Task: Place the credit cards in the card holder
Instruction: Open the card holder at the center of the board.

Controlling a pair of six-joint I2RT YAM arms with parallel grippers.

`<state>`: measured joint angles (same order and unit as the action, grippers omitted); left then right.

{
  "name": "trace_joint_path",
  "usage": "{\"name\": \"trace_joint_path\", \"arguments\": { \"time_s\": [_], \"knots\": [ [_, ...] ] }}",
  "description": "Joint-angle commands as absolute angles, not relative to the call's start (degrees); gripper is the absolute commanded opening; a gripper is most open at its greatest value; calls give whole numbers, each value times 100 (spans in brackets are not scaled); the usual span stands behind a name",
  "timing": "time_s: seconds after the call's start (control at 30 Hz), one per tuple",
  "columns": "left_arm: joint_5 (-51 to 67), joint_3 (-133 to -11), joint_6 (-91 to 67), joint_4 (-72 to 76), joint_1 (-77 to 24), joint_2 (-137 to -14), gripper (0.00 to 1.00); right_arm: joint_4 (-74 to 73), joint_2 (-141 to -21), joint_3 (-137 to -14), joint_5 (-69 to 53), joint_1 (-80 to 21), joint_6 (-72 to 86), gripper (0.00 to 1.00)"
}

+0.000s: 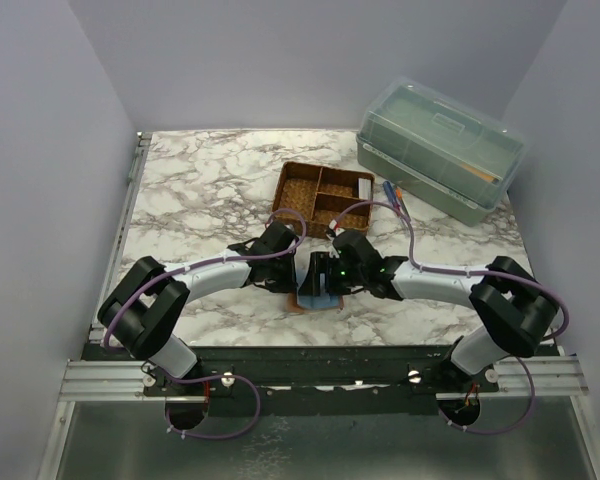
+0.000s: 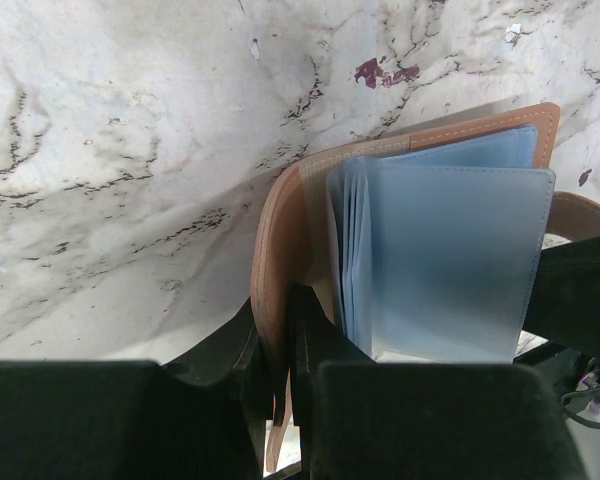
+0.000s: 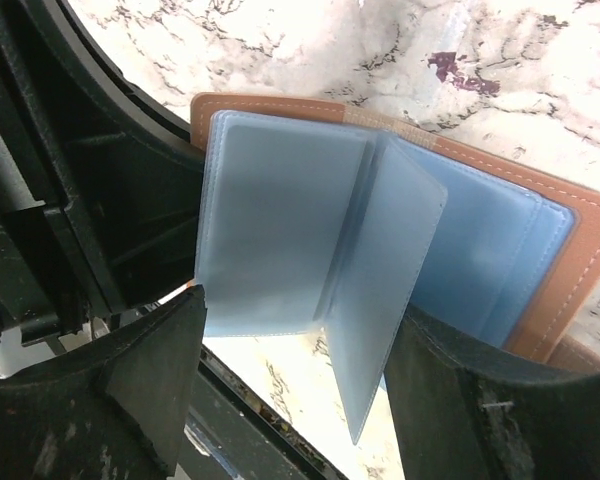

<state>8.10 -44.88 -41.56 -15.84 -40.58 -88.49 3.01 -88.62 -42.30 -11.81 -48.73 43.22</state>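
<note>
The card holder lies open on the marble table between the two arms, near the front edge. My left gripper is shut on its tan cover, pinching the edge of the leather. Its bluish clear pockets fan out to the right of that grip. My right gripper is open, its fingers on either side of the pockets. One loose pocket leaf stands up between them, touching neither. What look like pale cards show in the right of the woven tray.
A brown woven divided tray sits behind the arms. A translucent green box stands at the back right, with pens beside it. The table's front edge runs just below the card holder.
</note>
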Motion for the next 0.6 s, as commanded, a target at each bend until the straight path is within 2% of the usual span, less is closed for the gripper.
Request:
{"name": "trace_joint_path", "arguments": {
  "time_s": [0.0, 0.27, 0.43, 0.57],
  "knots": [
    [861, -4412, -4166, -1740, -4035, -8781, 1, 536, -8922, -4310, -1412, -4874, 4231, 73],
    [862, -4429, -4158, -1740, -4036, -8803, 1, 508, -9052, -4334, -1363, -4869, 4222, 73],
    [853, -4421, -4142, -1752, -4034, -8796, 1, 242, -9064, -4345, -1080, -4869, 4284, 52],
    [803, -4421, -4093, -1773, -4013, -8756, 1, 184, -8894, -4190, -901, -4869, 4351, 41]
  ]
}}
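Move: The loose blue page to turn stands between the right gripper's open fingers, its middle roughly 1 cm ahead, 1 cm left and 2 cm below the hand point. From that hand, the card holder's spine is about 4 cm left, level fore and aft and 3 cm lower; its right cover is some 1 cm right, level, 4 cm down; the basket is about 23 cm straight ahead. The left gripper, still pinching the holder's left cover, has the page about 7 cm to its right and level fore and aft. Keep the right gripper almost in place over the holder, and after a slight further opening close its fingers by about a third of their spread, short of shut. Let the finger on the right cover's side carry the blue page left towards the spine and the other pages. Hold the left gripper still, clamped on the left cover. ##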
